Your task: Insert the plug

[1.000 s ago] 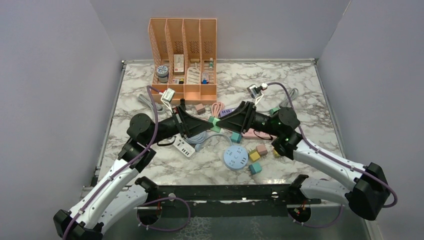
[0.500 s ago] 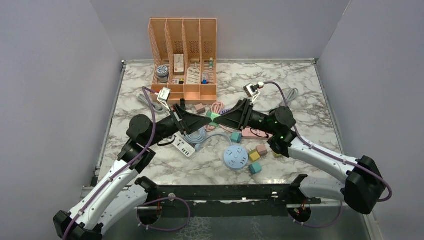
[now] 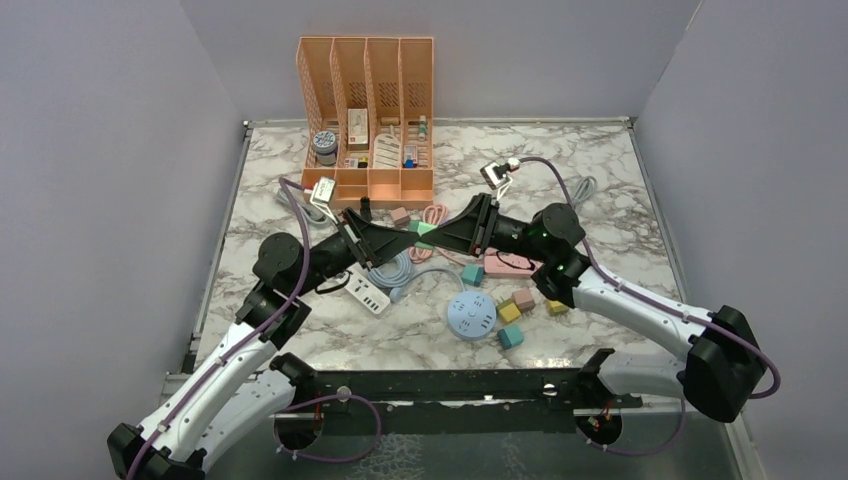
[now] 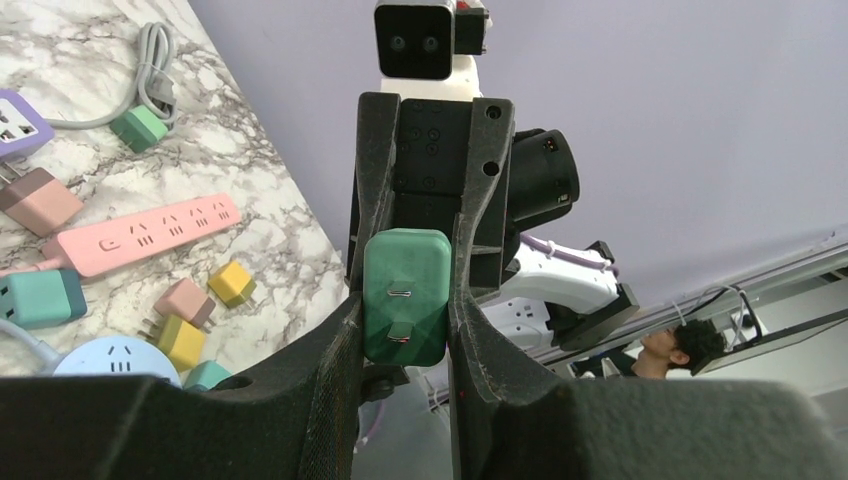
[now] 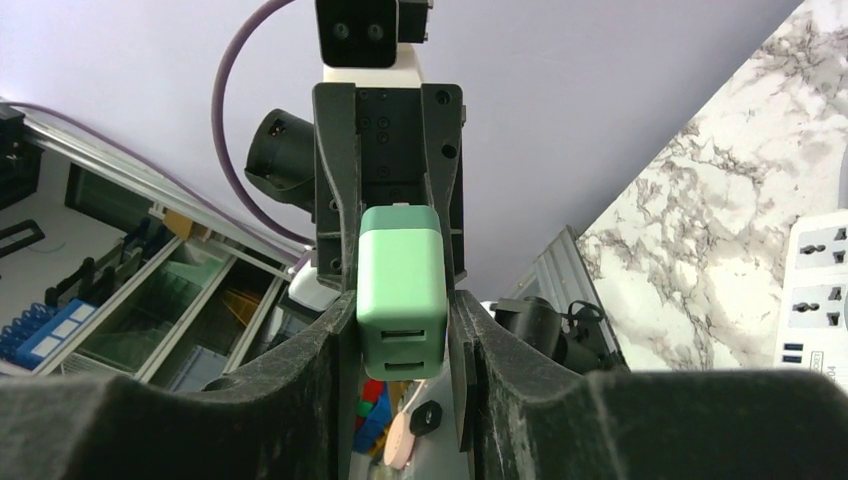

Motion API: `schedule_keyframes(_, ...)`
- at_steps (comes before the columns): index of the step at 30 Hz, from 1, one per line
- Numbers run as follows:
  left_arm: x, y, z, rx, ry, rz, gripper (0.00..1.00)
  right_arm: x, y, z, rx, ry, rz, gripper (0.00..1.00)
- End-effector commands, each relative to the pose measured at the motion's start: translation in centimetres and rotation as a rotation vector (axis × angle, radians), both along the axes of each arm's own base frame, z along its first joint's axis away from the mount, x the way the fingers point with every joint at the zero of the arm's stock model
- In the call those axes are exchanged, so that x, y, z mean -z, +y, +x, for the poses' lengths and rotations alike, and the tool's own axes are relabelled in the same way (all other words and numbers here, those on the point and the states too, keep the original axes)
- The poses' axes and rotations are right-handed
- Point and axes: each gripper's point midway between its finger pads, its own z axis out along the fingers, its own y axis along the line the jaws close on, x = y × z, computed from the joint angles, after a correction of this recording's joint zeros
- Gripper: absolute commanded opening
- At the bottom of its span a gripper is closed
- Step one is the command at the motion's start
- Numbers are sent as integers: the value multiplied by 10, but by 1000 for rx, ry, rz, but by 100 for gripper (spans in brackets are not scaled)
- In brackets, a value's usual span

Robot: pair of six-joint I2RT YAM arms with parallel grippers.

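A green plug hangs in the air over the middle of the table, between my two grippers, which meet tip to tip. My left gripper is shut on it; in the left wrist view the plug shows two metal prongs between the fingers. My right gripper comes from the other side with its jaws against the plug's sides. Seen from the right wrist, the plug shows two slot ports. Below lie a white power strip, a pink one and a round blue socket.
An orange file organizer stands at the back. Small coloured cube adapters, a grey coiled cable and a purple strip lie around the sockets. Walls close in on the left, back and right.
My right gripper has moved left onto the plug and drawn its jaws in around it. Both grippers and the plug have shifted slightly toward the back.
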Motion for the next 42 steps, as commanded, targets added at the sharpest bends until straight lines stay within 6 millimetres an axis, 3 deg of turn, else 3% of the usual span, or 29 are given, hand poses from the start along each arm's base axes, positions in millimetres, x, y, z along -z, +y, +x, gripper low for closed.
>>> schedule_keyframes(1, 3, -1, -2, 7, -14, -6, 0, 0, 8, 1, -21, -40, -47, 37)
schedule_keyframes(5, 9, 0, 0, -4, -11, 16, 0, 2, 11, 1, -39, -56, -70, 30)
schedule_keyframes(7, 15, 1, 2, -19, -3, 48, 8, 5, 13, 3, -36, -75, -104, 19)
schedule_keyframes(10, 27, 7, 6, -65, 6, 124, 38, 15, 14, 14, 0, -142, -213, 3)
schedule_keyframes(13, 39, 22, 11, -149, 6, 221, 66, 39, 6, 32, 56, -231, -410, 1)
schedule_keyframes(16, 54, 41, 13, -235, 10, 334, 80, 54, -8, 45, 56, -377, -566, 1)
schedule_keyframes(21, 73, 66, 9, -308, -12, 469, 84, 65, -42, 72, 76, -727, -877, 1)
schedule_keyframes(24, 84, 76, 8, -338, -17, 525, 84, 76, -68, 86, 73, -817, -1084, 1)
schedule_keyframes(28, 101, 86, 8, -361, -10, 598, 84, 100, -97, 101, 21, -809, -1337, 1)
schedule_keyframes(33, 117, 99, 11, -383, -31, 722, 84, 147, -133, 113, -92, -760, -1592, 1)
schedule_keyframes(42, 140, 108, 20, -402, -42, 834, 85, 197, -185, 119, -315, -716, -1827, 1)
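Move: Both grippers hold the green plug in the air. From the right gripper, the pink power strip lies about 26 cm to the right, 6 cm ahead and 25 cm below. Also 25 cm below, the purple power strip is some 17 cm ahead and 12 cm right, the pink plug 12 cm ahead and 16 cm right. From the left gripper, the pink strip is 27 cm right, 6 cm ahead and 25 cm below; the white power strip is level, 14 cm left, 25 cm below. Open the left gripper to free the green plug and draw it down and left, about 15 cm, towards the white power strip, tipping its fingers downward. Keep the right grip shut on the plug and carry it down, right and forward, swinging the wrist about 100 degrees so the fingers point mostly down, over the table by the pink plug, nearing the pink strip. ##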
